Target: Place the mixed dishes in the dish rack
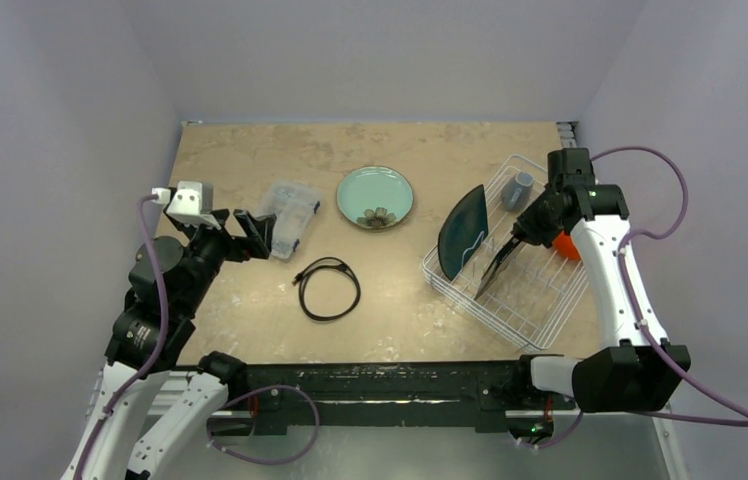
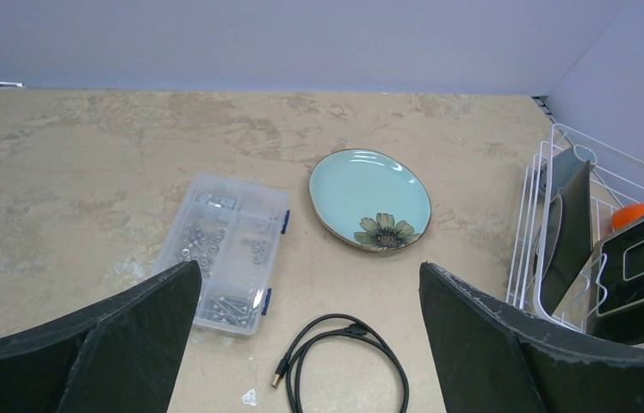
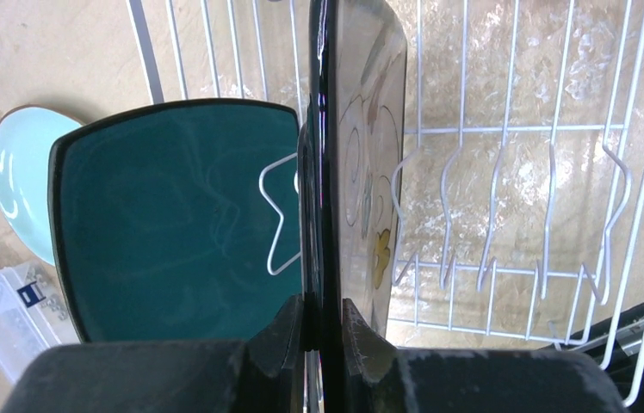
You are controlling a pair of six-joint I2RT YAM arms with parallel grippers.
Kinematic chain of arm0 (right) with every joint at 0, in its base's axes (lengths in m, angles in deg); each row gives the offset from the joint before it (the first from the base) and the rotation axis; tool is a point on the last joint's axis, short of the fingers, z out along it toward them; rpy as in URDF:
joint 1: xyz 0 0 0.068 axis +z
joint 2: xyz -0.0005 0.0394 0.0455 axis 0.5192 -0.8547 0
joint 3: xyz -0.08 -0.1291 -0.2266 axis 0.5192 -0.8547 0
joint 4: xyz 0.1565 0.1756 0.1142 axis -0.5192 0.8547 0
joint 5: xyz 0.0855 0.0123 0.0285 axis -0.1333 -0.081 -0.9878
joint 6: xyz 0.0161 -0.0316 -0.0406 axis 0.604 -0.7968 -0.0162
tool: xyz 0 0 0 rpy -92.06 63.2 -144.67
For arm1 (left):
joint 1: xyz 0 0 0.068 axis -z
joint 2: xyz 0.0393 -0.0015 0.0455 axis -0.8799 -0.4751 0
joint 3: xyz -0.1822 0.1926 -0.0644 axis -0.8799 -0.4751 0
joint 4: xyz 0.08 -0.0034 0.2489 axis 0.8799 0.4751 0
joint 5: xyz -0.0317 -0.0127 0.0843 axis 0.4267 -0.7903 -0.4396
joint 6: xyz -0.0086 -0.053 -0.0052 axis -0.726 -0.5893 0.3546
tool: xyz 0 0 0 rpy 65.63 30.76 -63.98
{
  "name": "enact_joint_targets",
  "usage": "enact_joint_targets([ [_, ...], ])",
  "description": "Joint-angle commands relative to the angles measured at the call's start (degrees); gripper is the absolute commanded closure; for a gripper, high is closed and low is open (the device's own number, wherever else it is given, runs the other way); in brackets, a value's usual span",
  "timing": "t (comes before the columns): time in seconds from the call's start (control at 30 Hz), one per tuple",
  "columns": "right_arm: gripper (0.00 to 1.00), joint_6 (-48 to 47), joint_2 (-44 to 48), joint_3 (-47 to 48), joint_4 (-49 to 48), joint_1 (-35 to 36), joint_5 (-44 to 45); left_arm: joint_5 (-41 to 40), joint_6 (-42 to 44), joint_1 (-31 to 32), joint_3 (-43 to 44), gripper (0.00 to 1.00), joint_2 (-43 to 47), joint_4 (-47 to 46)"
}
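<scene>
The white wire dish rack [image 1: 482,309] sits at the table's right. A dark teal squarish plate [image 1: 462,232] stands on edge in it. My right gripper [image 1: 515,238] is shut on the rim of the dark-rimmed patterned plate [image 3: 362,129], held upright among the tines beside the teal plate [image 3: 172,215]. A grey-blue mug [image 1: 518,190] rests at the rack's far end. The orange bowl [image 1: 567,246] peeks out behind the right arm. The pale mint round plate [image 1: 375,196] lies on the table at centre back. My left gripper [image 2: 308,271] hangs open and empty above the table's left.
A clear plastic compartment box [image 1: 290,215] of screws lies right by the left gripper. A black coiled cable [image 1: 329,288] lies on the table in front of the mint plate. Grey walls close in the table on three sides.
</scene>
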Motion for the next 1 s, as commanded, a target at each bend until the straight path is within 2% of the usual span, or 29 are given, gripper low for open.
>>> enact_joint_targets([
  [0.0,1.00,-0.62,1.86,-1.44,-5.75,-0.14,2.30,0.49,-0.61,0.29,-0.18,0.03,-0.63,-2.66],
  [0.2,1.00,-1.09,2.21,-3.89,-7.91,-0.14,-0.36,0.26,-0.51,0.30,-0.32,0.03,-0.53,-2.77],
  [0.53,0.59,-2.34,6.04,-6.77,-13.43,-0.15,-3.22,0.11,-0.46,0.29,-0.40,0.03,-0.75,-2.71],
  [0.67,0.51,-2.76,6.03,-6.77,-13.52,-0.14,-3.44,-0.04,-0.42,0.30,-0.48,0.03,-0.99,-2.66],
  [0.73,0.50,-2.89,6.09,-7.01,-13.76,-0.14,-3.79,-0.15,-0.42,0.30,-0.50,0.03,-1.10,-2.67],
  [0.97,0.35,-3.72,6.65,-6.28,-14.70,-0.14,-5.07,-0.22,-0.42,0.30,-0.48,0.03,-1.01,-2.64],
])
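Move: The right hand still pinches the upper rim of the flowered square plate, already standing in the rack, its middle about 8 cm below, 2 back and 2 left. The teal plate stands some 10 cm left and 3 ahead; the mug about 11 cm ahead and 3 right; the orange bowl roughly 14 cm right and 1 ahead. From the left hand, the square plate lies about 50 cm right, 3 ahead and 21 below. The right fingers open off the square plate's rim as the hand eases forward 2 cm, tilting up 10 degrees. ##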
